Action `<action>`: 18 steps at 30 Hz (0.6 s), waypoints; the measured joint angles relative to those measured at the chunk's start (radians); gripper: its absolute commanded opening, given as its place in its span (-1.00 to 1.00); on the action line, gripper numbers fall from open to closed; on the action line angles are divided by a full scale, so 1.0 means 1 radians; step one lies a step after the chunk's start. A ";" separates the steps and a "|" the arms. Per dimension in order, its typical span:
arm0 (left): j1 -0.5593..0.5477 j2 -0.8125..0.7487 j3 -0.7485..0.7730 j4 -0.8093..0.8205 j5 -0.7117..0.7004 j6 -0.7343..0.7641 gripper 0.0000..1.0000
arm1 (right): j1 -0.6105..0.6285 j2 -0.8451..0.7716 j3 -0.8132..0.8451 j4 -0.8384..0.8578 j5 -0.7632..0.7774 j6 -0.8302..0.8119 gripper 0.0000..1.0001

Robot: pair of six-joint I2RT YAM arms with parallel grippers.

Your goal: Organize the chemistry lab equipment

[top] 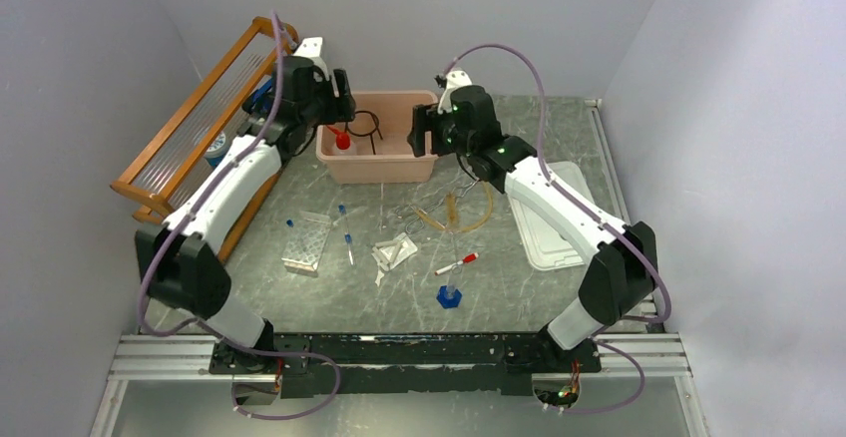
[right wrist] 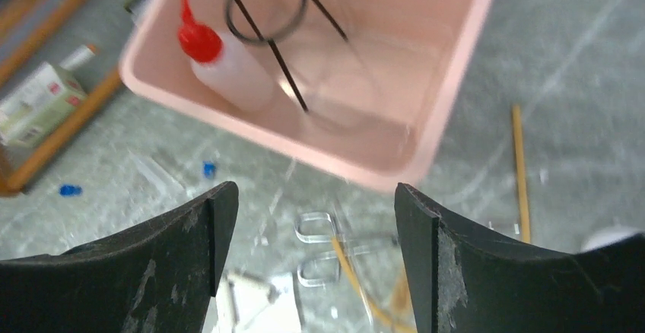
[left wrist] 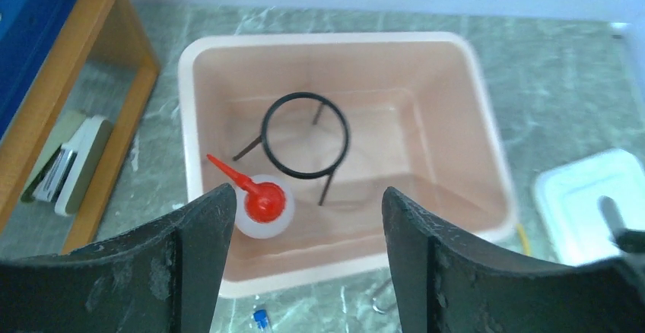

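Observation:
A pink bin [top: 377, 166] stands at the back of the table. In it lie the black wire ring [left wrist: 304, 135] and the clear red-capped squeeze bottle [left wrist: 262, 205], which stands upright in the bin's near-left corner. My left gripper [left wrist: 304, 196] hovers open and empty above that corner, its left finger beside the bottle. My right gripper [right wrist: 312, 192] is open and empty above the bin's near-right rim and the amber tubing [top: 464, 213]. On the table lie the clear tube rack [top: 307, 242], blue-capped tubes [top: 348, 247], white triangles [top: 394, 254] and the blue-based thin cylinder [top: 449, 292].
A wooden slatted rack [top: 200, 118] leans along the left wall, with small boxes behind it. A white lid [top: 554, 222] lies under the right arm. A red-capped pen [top: 457, 263] rests near the cylinder. Metal tongs with loop handles lie beside the tubing.

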 measured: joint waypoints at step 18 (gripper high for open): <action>-0.082 -0.396 -0.429 0.103 0.594 0.031 0.43 | 0.028 -0.615 -0.449 -0.445 -0.024 0.357 0.52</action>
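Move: Roughly 26 cm back and 9 cm right of the right hand stands the graduated cylinder with the blue base, its middle some 14 cm lower. Nearer on that way lies the red-capped marker, 18 cm back, 11 cm right, 24 cm down; the white paper is 16 cm back, 5 cm left, 25 cm down. From the left hand the cylinder is about 33 cm back and 26 cm right; the pink bin is 5 cm ahead, 8 cm right, 17 cm down. Pulling back about 18 cm and right half as far, the empty right hand leaves the bin towards the graduated cylinder, dipping some 8 cm before rising a little as its fingers tip further down. The left hand, also open and empty, draws back about 16 cm and to the right towards the table's middle, with a brief rise and return, swinging clockwise. Both grippers stay open. ##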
